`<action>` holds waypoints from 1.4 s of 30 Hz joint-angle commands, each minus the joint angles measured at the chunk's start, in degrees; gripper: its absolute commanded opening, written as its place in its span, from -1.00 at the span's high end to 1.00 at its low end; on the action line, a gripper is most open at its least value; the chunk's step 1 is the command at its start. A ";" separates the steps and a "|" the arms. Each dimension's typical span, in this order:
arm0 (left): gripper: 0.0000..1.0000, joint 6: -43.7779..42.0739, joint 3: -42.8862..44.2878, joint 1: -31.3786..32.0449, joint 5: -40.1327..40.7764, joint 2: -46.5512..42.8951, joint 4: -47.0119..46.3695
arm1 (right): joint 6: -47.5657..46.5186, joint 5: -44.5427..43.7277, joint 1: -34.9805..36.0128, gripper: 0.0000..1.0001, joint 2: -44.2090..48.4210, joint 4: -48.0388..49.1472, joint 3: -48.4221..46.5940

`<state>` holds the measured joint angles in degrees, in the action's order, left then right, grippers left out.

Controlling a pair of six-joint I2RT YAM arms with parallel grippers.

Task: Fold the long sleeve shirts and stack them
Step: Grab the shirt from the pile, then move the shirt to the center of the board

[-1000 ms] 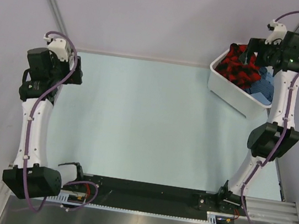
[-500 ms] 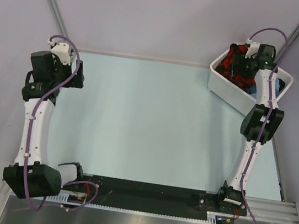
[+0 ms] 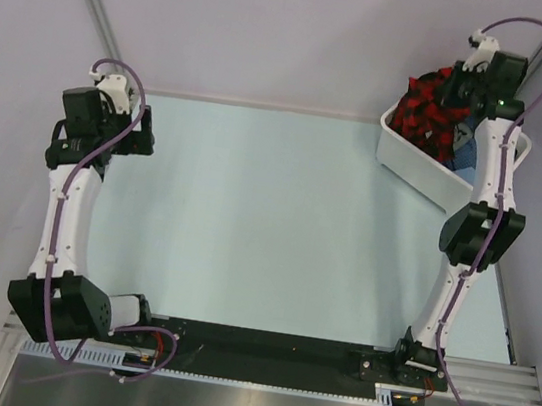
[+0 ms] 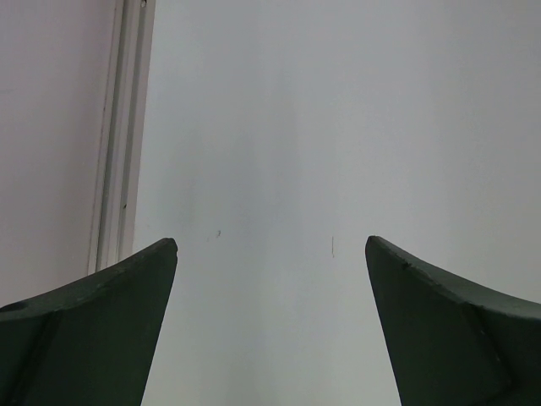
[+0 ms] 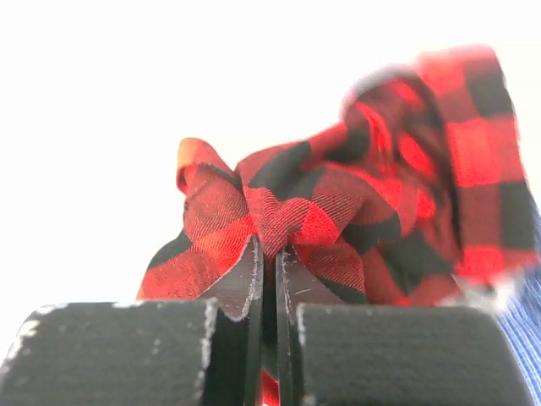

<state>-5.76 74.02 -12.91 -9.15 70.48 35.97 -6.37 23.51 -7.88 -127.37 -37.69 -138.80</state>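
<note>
The red-and-black check shirt [image 3: 428, 106] bulges up out of the white tub [image 3: 413, 160] at the far right. My right gripper [image 3: 455, 92] is shut on a fold of it and holds it lifted above the tub; in the right wrist view the cloth [image 5: 338, 211] is pinched between the closed fingers [image 5: 268, 254]. A blue shirt [image 3: 467, 155] lies under it in the tub. No grey shirt shows. My left gripper [image 3: 144, 135] hangs open and empty over the table's far left; its wrist view shows the spread fingertips [image 4: 270, 245] over bare surface.
The pale blue table top [image 3: 260, 212] stretches between the two arms. The tub sits tilted at the far right corner. A grey wall rises behind the table. The black base rail [image 3: 271, 349] runs along the near edge.
My right gripper dipped into the tub, closed on the red-and-black shirt and has risen with it, pulling the cloth up. The left arm shifted slightly.
</note>
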 commanded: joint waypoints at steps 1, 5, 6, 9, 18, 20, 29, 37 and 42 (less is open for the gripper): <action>-0.99 2.86 4.55 -0.10 -0.08 1.33 -1.78 | 14.18 10.24 4.44 1.00 13.99 21.48 -2.00; -0.99 3.91 5.35 -0.10 0.53 1.68 -2.04 | 20.34 9.72 10.50 1.00 16.01 29.15 -5.07; -0.99 4.09 5.26 -0.10 1.06 1.51 -2.30 | 21.22 8.67 13.47 1.00 16.01 31.86 -5.86; -0.99 4.70 4.56 -0.19 2.11 0.54 -2.65 | 22.72 4.99 20.76 1.00 15.75 37.23 -9.99; -0.99 8.04 0.25 -1.86 3.96 -2.98 -4.15 | 6.56 -7.49 43.81 1.00 14.70 57.19 -11.58; -0.99 8.57 -0.89 -2.47 4.14 -3.50 -4.32 | 3.83 -9.17 45.67 1.00 14.52 57.12 -8.96; -0.99 -5.73 -4.83 -7.74 -10.43 -6.14 5.07 | 6.56 -0.26 30.40 -1.00 30.51 29.72 42.88; -0.99 -27.18 -16.70 -7.40 -24.95 -7.91 8.94 | -4.26 10.33 30.62 -0.99 29.21 8.87 49.06; -0.99 -31.94 -18.91 -4.41 -22.06 0.70 6.14 | -13.31 7.17 37.40 -0.95 24.99 5.71 48.90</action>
<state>-29.52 56.40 -19.07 -28.88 65.73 44.05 -11.07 28.99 24.36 -100.92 -27.68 -87.64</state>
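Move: The right hand already grips the red plaid shirt, which hangs about 12 cm below it, 4 to the left and 3 nearer. The open table it is taken to lies some 21 cm back, 44 left and 24 below. The white bin's middle is around 4 cm back, 3 right and 18 below. From the left hand that table spot is roughly 22 cm right, 3 ahead and 22 below. Right hand swings the held shirt about 40 cm left, up and back, opens, plunges 45; left hand sinks. ##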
